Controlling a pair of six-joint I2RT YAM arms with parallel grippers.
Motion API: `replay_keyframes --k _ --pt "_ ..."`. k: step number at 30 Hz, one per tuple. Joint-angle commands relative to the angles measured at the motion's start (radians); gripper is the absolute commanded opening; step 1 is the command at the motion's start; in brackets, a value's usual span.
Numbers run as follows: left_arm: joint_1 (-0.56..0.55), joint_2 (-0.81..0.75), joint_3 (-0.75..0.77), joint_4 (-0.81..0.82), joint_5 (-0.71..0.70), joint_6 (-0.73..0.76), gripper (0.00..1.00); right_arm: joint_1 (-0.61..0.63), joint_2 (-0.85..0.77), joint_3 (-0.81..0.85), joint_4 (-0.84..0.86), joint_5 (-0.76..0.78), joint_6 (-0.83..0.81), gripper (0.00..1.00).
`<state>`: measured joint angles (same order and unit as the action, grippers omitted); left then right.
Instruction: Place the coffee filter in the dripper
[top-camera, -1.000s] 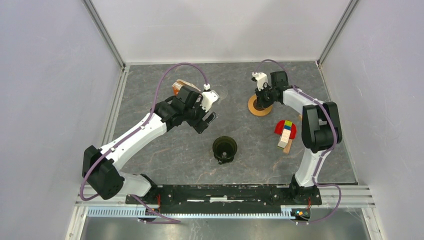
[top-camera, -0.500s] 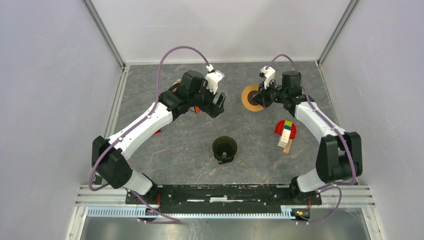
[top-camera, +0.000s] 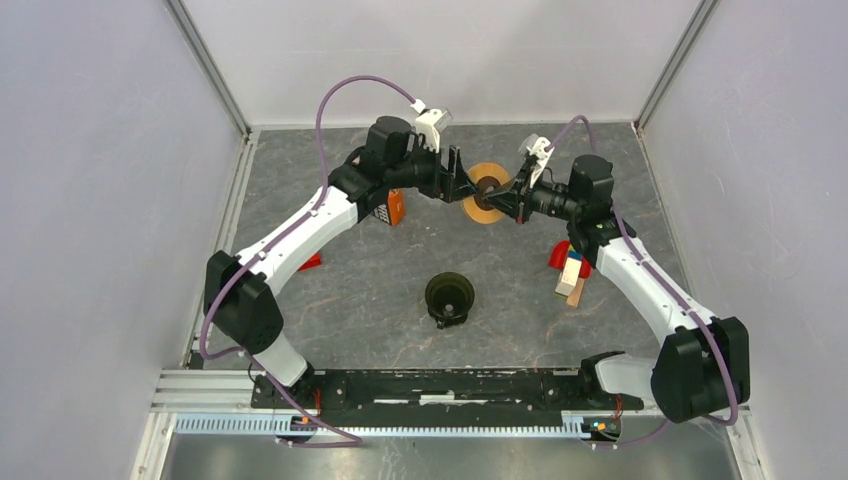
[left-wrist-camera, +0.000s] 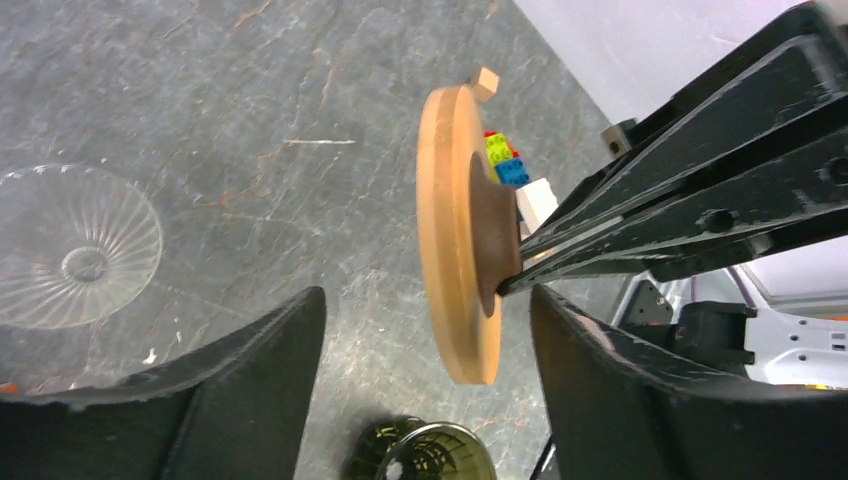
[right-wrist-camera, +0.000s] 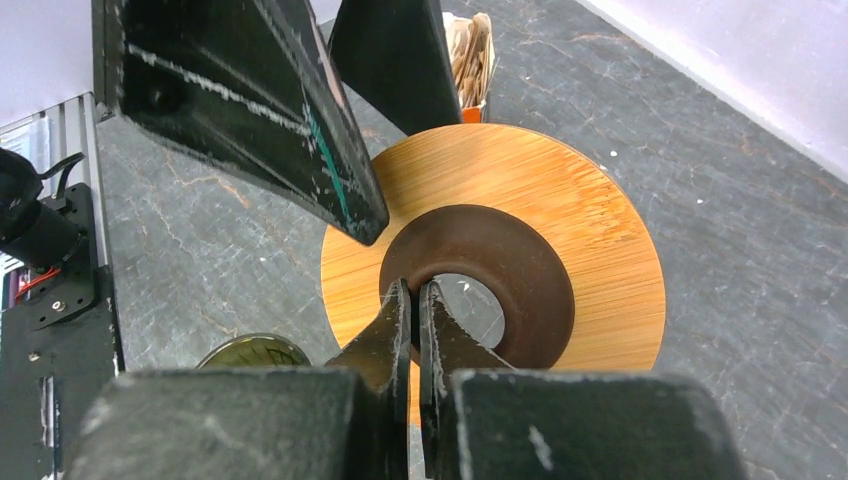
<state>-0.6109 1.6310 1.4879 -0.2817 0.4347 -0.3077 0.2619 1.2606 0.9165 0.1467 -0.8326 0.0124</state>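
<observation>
The dripper is in two parts. Its tan wooden ring (top-camera: 482, 210) hangs on edge above the table, and my right gripper (top-camera: 500, 194) is shut on the ring's dark inner rim (right-wrist-camera: 520, 250). My left gripper (top-camera: 458, 183) is open, one finger on each side of the ring (left-wrist-camera: 450, 250) without touching it. The clear ribbed glass cone (left-wrist-camera: 80, 262) lies on the table to the left, hidden in the top view. Brown coffee filters (right-wrist-camera: 468, 55) stand in an orange holder (top-camera: 394, 209) behind the left arm.
A squat black round vessel (top-camera: 449, 295) stands mid-table, below the ring. A red piece with a stack of coloured blocks (top-camera: 572, 265) lies under the right forearm. Another small red piece (top-camera: 310, 262) sits by the left arm. Walls close off three sides.
My right gripper lifted the wooden ring off the table, carried it left and tipped it on edge. The left gripper swung right until its fingers stood on each side of the ring.
</observation>
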Motion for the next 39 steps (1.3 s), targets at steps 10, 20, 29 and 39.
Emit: replay_keyframes --k 10,20,29,39 --pt "-0.002 -0.018 -0.073 0.185 0.135 -0.154 0.53 0.003 -0.073 -0.047 0.1 0.007 0.032 0.0" --pt "0.001 -0.043 -0.077 0.15 0.113 -0.032 0.02 0.003 -0.074 -0.017 -0.001 0.038 -0.044 0.2" --pt "-0.008 -0.273 -0.189 0.098 -0.249 0.625 0.02 0.001 -0.13 0.096 -0.144 0.172 -0.048 0.7" --pt "-0.296 -0.436 -0.646 0.619 -0.859 1.408 0.02 0.0 -0.032 0.108 0.092 0.087 0.478 0.9"
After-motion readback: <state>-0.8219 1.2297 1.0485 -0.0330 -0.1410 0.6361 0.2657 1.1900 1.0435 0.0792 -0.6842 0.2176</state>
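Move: The wooden ring with the brown centre hangs in the right gripper's shut fingers, its middle about 2 cm ahead of that hand and 1 cm to its left. From the left hand, the ring's middle lies some 5 cm to the right at much the same height, with its near rim already between the open fingers. Far below the left hand are the clear ribbed cone, 14 cm ahead and 3 cm left, the filter box, 11 cm ahead and 15 cm left, and the dark carafe, about 13 cm back and straight below. Ease the left gripper about 2 cm right and back so the wooden rim sits deeper between its fingers, and pinch the rim while the right hand holds nearly still. Then open the right fingers off the brown centre and lift that hand some 7 cm. Carry the ring about 9 cm left, rising a few centimetres and drawing back slightly at the end, rolling the left wrist some 60 degrees as the fingers swing more forward. ##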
